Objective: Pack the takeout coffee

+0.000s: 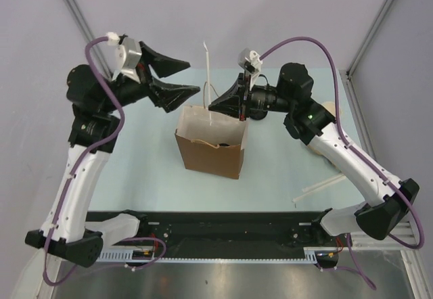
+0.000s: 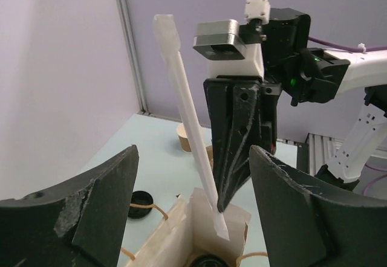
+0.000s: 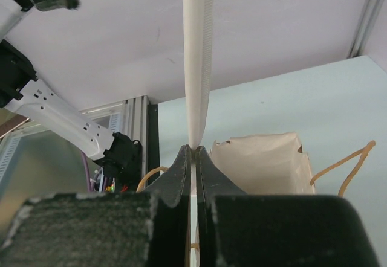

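A brown paper bag stands open mid-table. Deep inside it, the left wrist view shows the round black lid of the takeout coffee; the cup itself is hidden. My right gripper hangs over the bag's far rim, shut on a white paper-wrapped straw that stands nearly upright, its lower end just inside the bag's mouth. In the right wrist view the fingers pinch the straw. My left gripper is open and empty, up and to the left of the bag.
A lidless tan cup and a loose black lid sit on the table beyond the bag. Another wrapped straw lies near the right arm. Twine handles droop from the bag's rim.
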{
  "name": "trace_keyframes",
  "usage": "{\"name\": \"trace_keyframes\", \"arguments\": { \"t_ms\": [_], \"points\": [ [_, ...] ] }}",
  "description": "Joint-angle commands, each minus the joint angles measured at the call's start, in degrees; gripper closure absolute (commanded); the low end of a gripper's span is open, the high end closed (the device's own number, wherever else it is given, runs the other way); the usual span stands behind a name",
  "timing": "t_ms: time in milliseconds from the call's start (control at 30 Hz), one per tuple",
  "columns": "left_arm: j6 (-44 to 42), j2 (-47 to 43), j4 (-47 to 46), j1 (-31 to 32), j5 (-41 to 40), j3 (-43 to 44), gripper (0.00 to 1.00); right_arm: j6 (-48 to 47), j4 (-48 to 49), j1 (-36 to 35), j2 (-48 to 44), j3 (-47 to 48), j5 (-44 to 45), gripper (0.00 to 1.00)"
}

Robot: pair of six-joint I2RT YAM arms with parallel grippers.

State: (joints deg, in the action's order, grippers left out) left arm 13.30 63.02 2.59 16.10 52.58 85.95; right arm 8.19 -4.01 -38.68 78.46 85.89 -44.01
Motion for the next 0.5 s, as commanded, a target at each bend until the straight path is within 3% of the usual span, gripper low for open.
{"name": "trace_keyframes", "arguments": {
  "t_ms": [0, 133, 233, 300, 333, 367, 400, 467],
  "points": [
    [1.6, 4.2, 0.1, 3.1, -3.2, 2.8, 0.22, -0.2, 2.5, -0.7, -1.8, -1.2, 0.6, 1.00],
    [2.7, 6.1, -0.3, 5.9, -3.8, 3.6, 0.26, -1.2, 2.0, -1.0, -2.1, -1.7, 0.2, 1.00],
    [4.0, 7.8, -0.4, 6.7, -2.9, 4.7, 0.39, -2.1, 1.7, -1.1, -2.1, -2.1, 0.1, 1.00],
    [4.7, 8.4, -1.0, 7.0, -1.9, 5.1, 0.58, -3.1, 1.0, -1.2, -2.0, -2.3, 0.2, 1.00],
    [5.2, 9.0, -1.3, 7.2, -0.1, 5.4, 0.77, -3.4, 0.8, -1.1, -2.0, -2.3, 0.7, 1.00],
    [5.3, 9.3, -1.3, 7.3, 0.7, 5.5, 0.86, -3.8, 0.2, -1.2, -2.3, -2.3, 0.9, 1.00],
    [5.3, 9.6, -0.5, 7.3, 1.4, 5.8, 0.92, -3.7, 0.1, -1.0, -2.3, -2.3, 0.9, 1.00],
    [1.6, 11.3, 6.2, 7.3, 3.0, 8.3, 1.00, -2.3, 0.1, 0.8, -2.8, -2.3, 0.2, 0.86]
  ]
}}
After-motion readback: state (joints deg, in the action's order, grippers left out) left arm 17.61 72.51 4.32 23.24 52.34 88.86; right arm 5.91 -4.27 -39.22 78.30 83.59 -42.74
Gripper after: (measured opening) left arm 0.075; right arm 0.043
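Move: The straw stands upright in the right fingers, its middle about 5 cm above that hand. From the left hand the middle lies some 5 cm right, 2 cm ahead and 2 cm below, with the right fingertips about 5 cm right, 2 cm ahead and 6 cm below. The bag is about 9 cm ahead, 4 cm right and 34 cm below; the black lid is about 28 cm ahead, 22 cm right and 45 cm below. The straw, still gripped near its lower end by the right fingers, is met by the open left gripper, which goes about 5 cm right and 3 cm down, also swinging forward then slightly back, and rolling some 10 degrees. The left fingers then close and pinch the shaft above the right fingertips. The right hand sinks 1 to 2 cm, keeping its hold. ##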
